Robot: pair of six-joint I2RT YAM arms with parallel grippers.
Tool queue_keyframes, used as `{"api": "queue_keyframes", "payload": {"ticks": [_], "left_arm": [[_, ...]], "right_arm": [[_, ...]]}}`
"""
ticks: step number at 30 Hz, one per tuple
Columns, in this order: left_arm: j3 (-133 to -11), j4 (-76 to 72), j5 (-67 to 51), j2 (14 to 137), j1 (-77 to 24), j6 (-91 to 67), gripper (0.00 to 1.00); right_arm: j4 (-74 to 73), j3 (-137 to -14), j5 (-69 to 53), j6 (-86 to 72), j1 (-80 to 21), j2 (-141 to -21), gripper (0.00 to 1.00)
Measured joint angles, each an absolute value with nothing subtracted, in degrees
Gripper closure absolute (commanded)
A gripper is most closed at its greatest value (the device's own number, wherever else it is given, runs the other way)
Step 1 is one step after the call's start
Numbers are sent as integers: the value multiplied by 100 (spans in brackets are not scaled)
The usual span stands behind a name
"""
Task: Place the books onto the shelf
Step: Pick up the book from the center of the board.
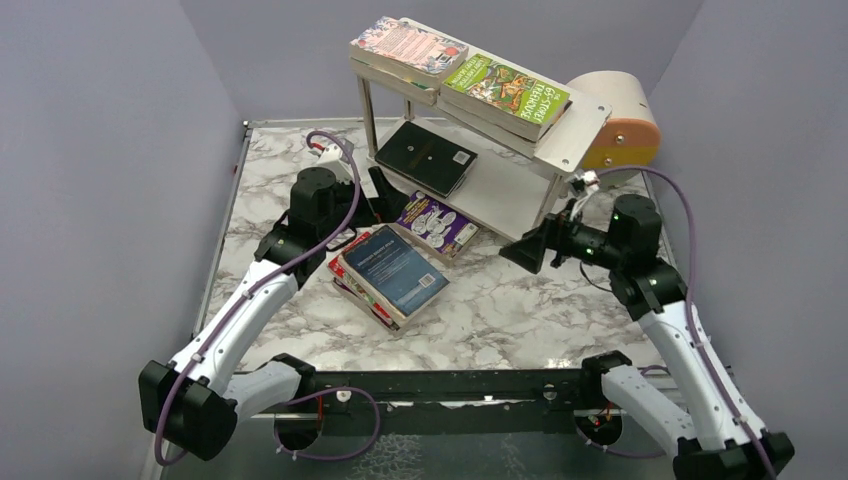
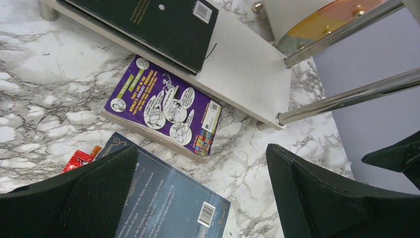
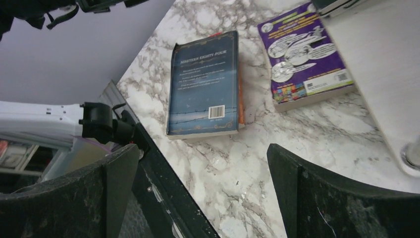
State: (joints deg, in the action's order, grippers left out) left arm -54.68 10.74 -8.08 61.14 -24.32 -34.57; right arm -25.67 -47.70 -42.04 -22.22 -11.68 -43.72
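Observation:
The shelf (image 1: 572,130) stands at the back. Its top board holds a pink-patterned book (image 1: 410,45) and a green book (image 1: 505,93); a black book (image 1: 427,158) lies on the lower board (image 2: 247,74). On the table, a purple cartoon book (image 1: 437,224) rests against the lower board's front edge. A blue book (image 1: 393,270) tops a small stack with red and orange covers (image 1: 342,283) beneath. My left gripper (image 1: 390,205) hangs open above the blue book (image 2: 168,198) and the purple book (image 2: 163,106), holding nothing. My right gripper (image 1: 514,252) is open and empty, right of the purple book (image 3: 304,54).
A round beige-and-orange box (image 1: 620,120) sits behind the shelf's right end. Thin metal shelf legs (image 2: 346,96) cross the left wrist view. The black front rail (image 3: 158,183) marks the table's near edge. Grey walls enclose the marble table (image 1: 520,310).

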Motion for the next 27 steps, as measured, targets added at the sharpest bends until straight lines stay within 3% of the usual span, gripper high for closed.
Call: {"api": "queue_keyframes", "payload": {"ticks": [8, 17, 23, 27], "left_arm": [[-5468, 1083, -672, 6361, -2388, -3319, 1], [-5476, 1177, -587, 6353, -1929, -3068, 2], [-5450, 1160, -1004, 6864, -1584, -3061, 1], [-5330, 1212, -1153, 7046, -1581, -3004, 1]], "right_arm": [[-1953, -5555, -2906, -1988, -3754, -6261, 0], [-1131, -5572, -1232, -1752, -5087, -6875, 0], [-578, -4635, -163, -2239, -5588, -7303, 0], [-215, -3503, 113, -3065, -5564, -6910, 1]]}}
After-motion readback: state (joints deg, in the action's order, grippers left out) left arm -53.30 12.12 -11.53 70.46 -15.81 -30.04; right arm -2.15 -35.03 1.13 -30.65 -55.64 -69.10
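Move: The blue book on top of the stack lies about 22 cm to the right hand's left, some 5 cm ahead and 20 cm below. From the left hand it is roughly 5 cm back, about level sideways and 21 cm below. The purple book, low on the table, is some 19 cm ahead, 14 cm left and 24 cm below the right hand. The black book on the lower shelf is about 22 cm ahead, 6 cm right and 22 cm below the left hand. Without touching anything, the right hand heads for the blue book's barcode end: it sweeps about 16 cm left, then drops steeply to some 17 cm below its start, swinging back right 4 cm or so, its fingertips dipping about 20 degrees. The left hand sinks about 7 cm towards the stack's height, easing forward and left by 3 to 4 cm and tipping down slightly. Both grippers stay wide open. ##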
